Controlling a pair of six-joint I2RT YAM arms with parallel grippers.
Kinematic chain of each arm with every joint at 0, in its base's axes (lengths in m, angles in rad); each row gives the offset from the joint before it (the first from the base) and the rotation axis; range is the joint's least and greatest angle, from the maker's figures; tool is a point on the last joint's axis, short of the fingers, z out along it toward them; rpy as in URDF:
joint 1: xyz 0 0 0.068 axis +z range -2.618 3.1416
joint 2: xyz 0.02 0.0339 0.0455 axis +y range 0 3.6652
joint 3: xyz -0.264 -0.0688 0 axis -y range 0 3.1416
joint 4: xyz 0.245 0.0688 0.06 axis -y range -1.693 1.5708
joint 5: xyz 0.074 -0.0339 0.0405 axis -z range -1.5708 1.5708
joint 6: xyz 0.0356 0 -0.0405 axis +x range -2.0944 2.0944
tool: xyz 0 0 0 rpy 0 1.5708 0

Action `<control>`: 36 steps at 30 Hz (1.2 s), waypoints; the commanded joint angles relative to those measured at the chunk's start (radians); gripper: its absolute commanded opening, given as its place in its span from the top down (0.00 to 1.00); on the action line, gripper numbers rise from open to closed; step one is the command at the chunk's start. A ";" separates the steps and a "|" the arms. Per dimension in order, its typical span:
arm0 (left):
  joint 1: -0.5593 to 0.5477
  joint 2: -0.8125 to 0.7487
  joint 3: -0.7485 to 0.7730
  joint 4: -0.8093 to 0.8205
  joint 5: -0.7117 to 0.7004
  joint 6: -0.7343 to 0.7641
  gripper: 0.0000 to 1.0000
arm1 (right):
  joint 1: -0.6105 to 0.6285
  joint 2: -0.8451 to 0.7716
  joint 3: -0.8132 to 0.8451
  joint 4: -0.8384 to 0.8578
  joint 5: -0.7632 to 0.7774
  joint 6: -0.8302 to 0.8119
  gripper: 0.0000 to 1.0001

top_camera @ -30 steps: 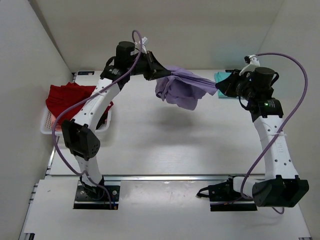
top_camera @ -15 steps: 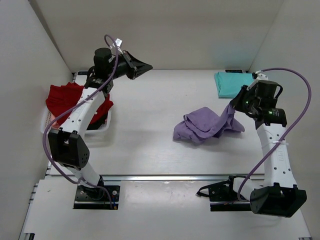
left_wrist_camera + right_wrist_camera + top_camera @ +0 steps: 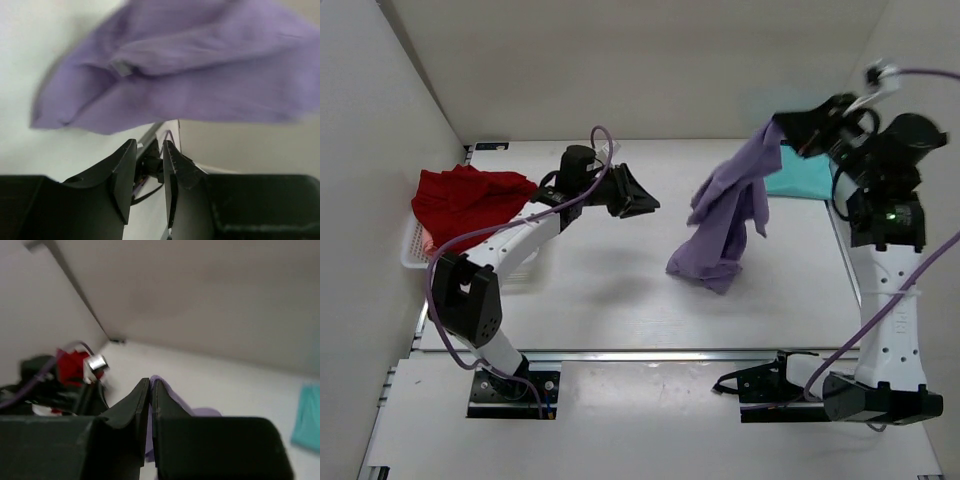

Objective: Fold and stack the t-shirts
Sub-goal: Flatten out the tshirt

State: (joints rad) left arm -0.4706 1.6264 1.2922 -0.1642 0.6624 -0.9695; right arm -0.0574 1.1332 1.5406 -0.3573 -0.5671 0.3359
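Note:
The lavender t-shirt hangs from my right gripper, which is raised high at the back right and shut on the shirt's top edge. The shirt's lower end rests bunched on the table. In the right wrist view a strip of lavender cloth is pinched in that gripper. My left gripper hovers left of the shirt, apart from it, jaws open and empty. Its wrist view shows the gripper below the lavender shirt. A teal t-shirt lies folded at the back right. Red t-shirts fill the basket.
The white slotted basket stands at the left edge of the table. White walls close in the back and both sides. My right arm's column rises along the right side.
One second ago both grippers held the lavender shirt aloft. The left let go and swung away, then came back toward the shirt with jaws open. The right dropped, then lifted the shirt high.

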 commanded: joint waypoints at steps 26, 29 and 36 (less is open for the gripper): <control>-0.134 -0.022 0.185 0.232 -0.112 0.028 0.21 | -0.073 0.128 0.368 0.508 -0.286 0.282 1.00; -0.157 0.000 0.243 0.265 -0.125 0.025 0.22 | -0.041 0.131 0.360 0.491 -0.268 0.261 1.00; -0.134 -0.063 0.141 0.440 -0.202 -0.054 0.23 | -0.015 0.143 0.358 0.494 -0.266 0.249 1.00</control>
State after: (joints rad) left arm -0.6167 1.6386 1.4685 0.1856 0.5217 -1.0031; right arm -0.0883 1.2881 1.8904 0.0887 -0.8616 0.6014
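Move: The purple shirt hangs from the closed right fingers; its middle is about 24 cm below that hand, some 5 cm to its left and 2 cm back. From the empty left hand, the shirt's middle lies roughly 16 cm to the right, about level fore-and-aft and 3 cm lower. The folded teal shirt lies about 42 cm right of the left hand, 26 cm farther out and 23 cm below. Keeping its pinch on the purple shirt, the right hand shoots up about 20 cm, drawing back some 8 cm and tipping its fingers up, then settles slightly lower and a little forward and left. The left hand first swings about 5 cm left, then reaches some 12 cm right towards the cloth, climbing about 13 cm while its half-open fingers spread wide; any touch by them can't be made out. ##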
